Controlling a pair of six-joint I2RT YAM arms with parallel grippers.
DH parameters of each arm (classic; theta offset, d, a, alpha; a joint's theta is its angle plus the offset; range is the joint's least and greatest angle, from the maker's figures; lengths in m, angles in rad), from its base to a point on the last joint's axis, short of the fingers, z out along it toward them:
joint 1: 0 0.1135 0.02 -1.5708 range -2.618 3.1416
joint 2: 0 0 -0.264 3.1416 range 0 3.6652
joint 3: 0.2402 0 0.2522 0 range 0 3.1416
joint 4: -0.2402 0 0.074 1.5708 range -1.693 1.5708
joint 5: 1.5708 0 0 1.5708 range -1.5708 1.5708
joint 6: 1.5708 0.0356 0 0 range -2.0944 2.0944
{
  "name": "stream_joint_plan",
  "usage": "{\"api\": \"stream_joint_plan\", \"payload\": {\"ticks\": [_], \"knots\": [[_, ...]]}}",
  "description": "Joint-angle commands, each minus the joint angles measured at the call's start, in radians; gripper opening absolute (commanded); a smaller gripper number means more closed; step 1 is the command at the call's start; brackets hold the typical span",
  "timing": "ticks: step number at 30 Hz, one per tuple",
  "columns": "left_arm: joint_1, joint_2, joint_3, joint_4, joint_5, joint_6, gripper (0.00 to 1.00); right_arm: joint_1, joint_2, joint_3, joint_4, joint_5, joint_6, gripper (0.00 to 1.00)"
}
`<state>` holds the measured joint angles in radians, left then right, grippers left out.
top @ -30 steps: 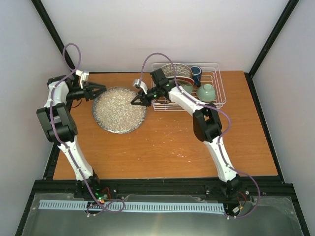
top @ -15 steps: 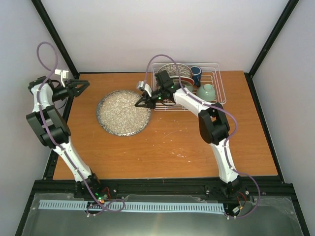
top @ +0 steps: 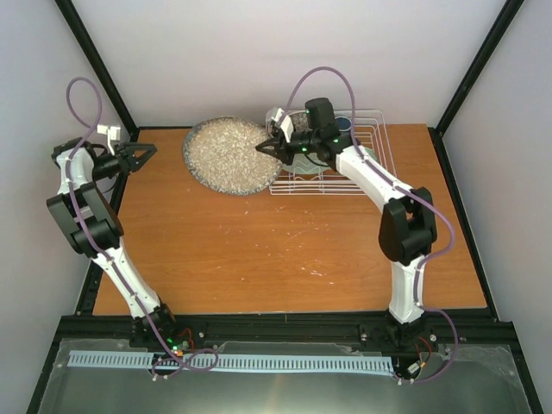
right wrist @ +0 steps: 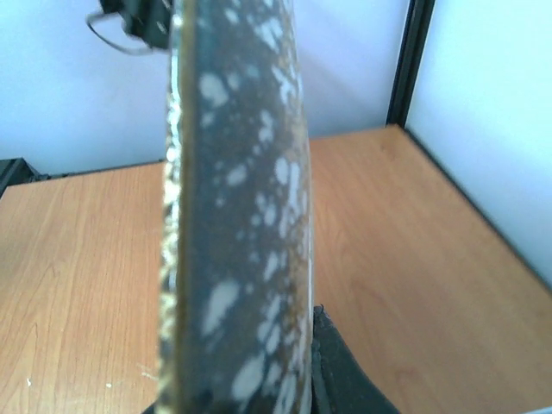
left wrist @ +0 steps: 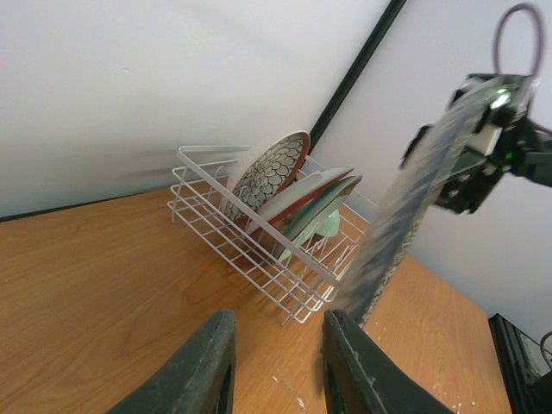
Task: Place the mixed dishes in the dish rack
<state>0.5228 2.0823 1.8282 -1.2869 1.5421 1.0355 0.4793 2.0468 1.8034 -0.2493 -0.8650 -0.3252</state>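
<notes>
My right gripper point(top: 266, 148) is shut on the rim of the large speckled grey-beige plate point(top: 228, 155), which hangs tilted above the table just left of the white wire dish rack point(top: 376, 178). The right wrist view shows that plate point(right wrist: 233, 216) edge-on, with one dark finger point(right wrist: 345, 379) pressed against it. Standing in the rack's point(left wrist: 259, 237) slots are the red-rimmed petal-patterned plate point(left wrist: 267, 172) and a pale teal plate point(left wrist: 326, 205). The speckled plate point(left wrist: 401, 216) hangs at the rack's left end. My left gripper point(top: 147, 153) stands open and empty at the table's far left corner.
The orange wooden table point(top: 285, 241) is bounded by black frame posts and white walls at the back and sides. The right arm stretches over the rack and hides much of what is in it from above.
The right gripper has lifted the speckled plate higher and carried it back and to the right, up to the rack. The left arm drew back to the far left corner.
</notes>
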Motion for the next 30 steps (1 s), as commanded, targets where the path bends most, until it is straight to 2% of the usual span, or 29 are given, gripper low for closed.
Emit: {"api": "stream_joint_plan", "payload": {"ticks": [1,7,13,19,30], "knots": [[0.0,0.036,0.035,-0.031,0.144,0.053,0.29,0.021,-0.212,0.016,0.2,-0.099,-0.033,0.03],[0.001,0.05,0.039,-0.031,0.143,0.052,0.29,0.01,-0.305,-0.015,0.065,0.068,-0.226,0.03],[0.0,0.068,0.048,-0.031,0.141,0.05,0.29,-0.073,-0.409,-0.141,0.122,0.223,-0.29,0.03],[0.0,0.078,0.049,-0.031,0.143,0.045,0.28,-0.105,-0.453,-0.202,0.13,0.416,-0.407,0.03],[0.001,0.09,0.051,-0.03,0.14,0.034,0.27,-0.19,-0.471,-0.248,0.156,0.382,-0.415,0.03]]}}
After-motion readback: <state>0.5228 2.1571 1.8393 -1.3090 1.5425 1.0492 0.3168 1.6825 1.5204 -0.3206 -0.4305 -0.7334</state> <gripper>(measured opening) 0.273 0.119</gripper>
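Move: The right hand holds the large speckled plate by its right rim, clear of the table. The middle of the dish rack lies about 20 cm to its right, 5 cm ahead and 18 cm below. The plates already standing there are some 12 cm right, 6 cm ahead and 13 cm below; the blue mug is roughly 23 cm right, 13 cm ahead and 19 cm below. From the empty left hand, the rack's middle is about 50 cm right, 5 cm ahead and 18 cm below. Keeping its pinch on the speckled plate's rim, the right hand first lifts about 10 cm while drawing back slightly, then carries the plate some 15 cm right over the rack, easing forward and sinking most of that height again. The wrist turns roughly 40 degrees, swinging the fingers clockwise from left to forward-left and tipping the plate up on edge. The empty left hand sinks 2 to 3 cm. ##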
